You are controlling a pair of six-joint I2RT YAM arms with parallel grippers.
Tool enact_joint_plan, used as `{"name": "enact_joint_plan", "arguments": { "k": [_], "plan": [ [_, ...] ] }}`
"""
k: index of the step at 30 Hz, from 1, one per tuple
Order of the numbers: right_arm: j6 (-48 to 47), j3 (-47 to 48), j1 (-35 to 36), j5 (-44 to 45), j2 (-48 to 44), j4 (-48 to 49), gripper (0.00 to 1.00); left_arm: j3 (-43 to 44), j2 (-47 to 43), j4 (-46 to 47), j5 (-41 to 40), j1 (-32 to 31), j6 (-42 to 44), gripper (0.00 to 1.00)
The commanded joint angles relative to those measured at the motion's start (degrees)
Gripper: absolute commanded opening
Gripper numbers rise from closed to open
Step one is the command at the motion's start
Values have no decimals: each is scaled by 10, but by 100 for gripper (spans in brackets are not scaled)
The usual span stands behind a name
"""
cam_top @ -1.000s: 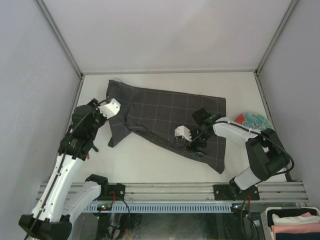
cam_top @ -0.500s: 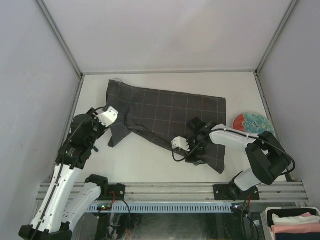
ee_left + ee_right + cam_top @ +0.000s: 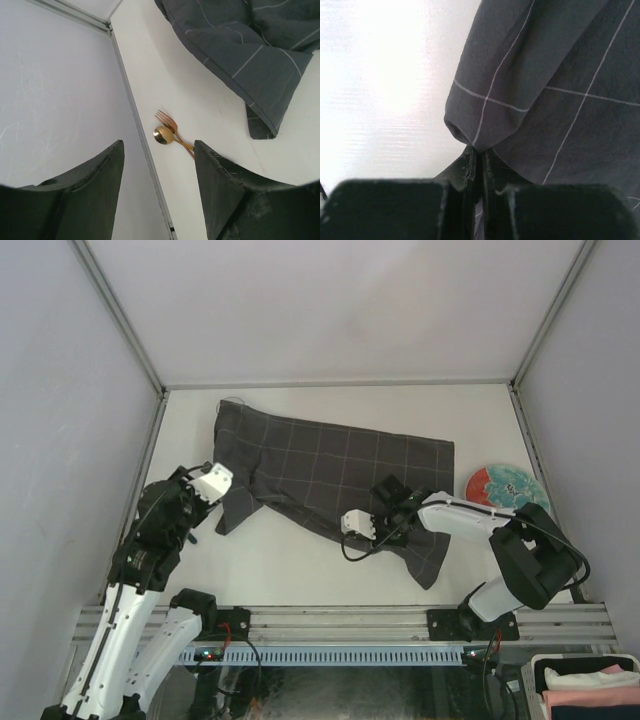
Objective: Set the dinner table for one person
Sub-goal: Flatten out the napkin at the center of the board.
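Observation:
The dark grey checked cloth [image 3: 330, 465] lies rumpled across the middle of the off-white dinner table [image 3: 290, 565]. My right gripper [image 3: 385, 532] is at the cloth's near edge. In the right wrist view it [image 3: 481, 156] is shut on a pinched fold of the cloth [image 3: 545, 75]. My left gripper [image 3: 190, 508] hovers open by the cloth's left corner with nothing between its fingers. In the left wrist view it [image 3: 158, 148] hangs over a gold spoon [image 3: 163, 135] and a copper fork [image 3: 166, 120] that lie beside the left rail [image 3: 142, 140].
A red and teal patterned plate [image 3: 508, 485] sits at the table's right edge, beside the cloth. A bin of folded cloths [image 3: 585, 685] stands off the table at the near right. Grey walls and metal rails enclose the table.
My right gripper has shut on the cloth's near edge and shifted slightly left and back; the cloth's near right corner moved with it. The left arm drew back toward the near left.

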Motion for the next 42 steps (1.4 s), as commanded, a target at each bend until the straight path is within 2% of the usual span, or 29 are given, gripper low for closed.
{"name": "enact_joint_plan", "arguments": {
  "k": [1, 8, 14, 15, 17, 19, 20, 22, 27, 30, 33, 36, 38, 42],
  "plan": [
    [-1, -4, 3, 2, -8, -52, 0, -25, -18, -6, 18, -2, 1, 63],
    [-35, 63, 2, -57, -123, -261, 0, -45, -12, -9, 38, -2, 16, 63],
    [-43, 70, 4, -57, -212, -342, 0, -44, 4, -3, 41, -2, 16, 63],
    [-42, 67, 4, -54, -220, -348, 3, -42, 6, -3, 43, -2, 14, 63],
    [-35, 54, 3, -41, -240, -334, 35, -36, 10, -3, 49, -2, 10, 63],
    [-34, 44, 3, -25, -251, -314, 54, -27, 16, -4, 56, -2, 3, 63],
    [-32, 42, 2, -20, -252, -302, 60, -22, 19, -8, 64, -2, -1, 63],
    [-29, 40, -1, -18, -246, -274, 66, -17, 23, -15, 82, -2, -3, 64],
    [8, 42, -9, 9, -220, -146, 67, -56, 23, -45, 175, -7, 29, 64],
    [33, 56, -31, 6, -205, -97, 67, -92, 39, -53, 187, -9, 13, 63],
    [46, 74, -55, -17, -208, -78, 67, -133, 60, -44, 180, -9, -51, 61],
    [53, 78, -75, -36, -221, -62, 67, -176, 59, 13, 157, -9, -100, 61],
    [54, 81, -83, -37, -225, -67, 67, -171, 54, 32, 130, -4, -119, 61],
    [53, 82, -96, -42, -243, -77, 68, -153, 53, 33, 190, 38, -155, 62]
  ]
}}
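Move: The right hand has the napkin's near edge pinched in its fingers just above the table; the board's near edge, to which it pulls, is about 13 cm straight back. The napkin's near-right corner lies some 10 cm back and 10 cm right of it, the plate about 11 cm ahead and 28 cm right. The left hand is empty: the napkin's near-left corner is roughly 24 cm below, 5 cm back and 3 cm right, fork and spoon 2 cm back, 8 cm left. Still pinching the napkin's near edge, the right hand drags it back and to the right, about 7 and 5 cm, while rising some 9 cm, then opens to let go and swings forward over the cloth about 10 cm, tilting a little. The open left hand sinks around 17 cm, slowly then fast, with some back and right, tipping down about 30 degrees towards the napkin's near-left corner. ##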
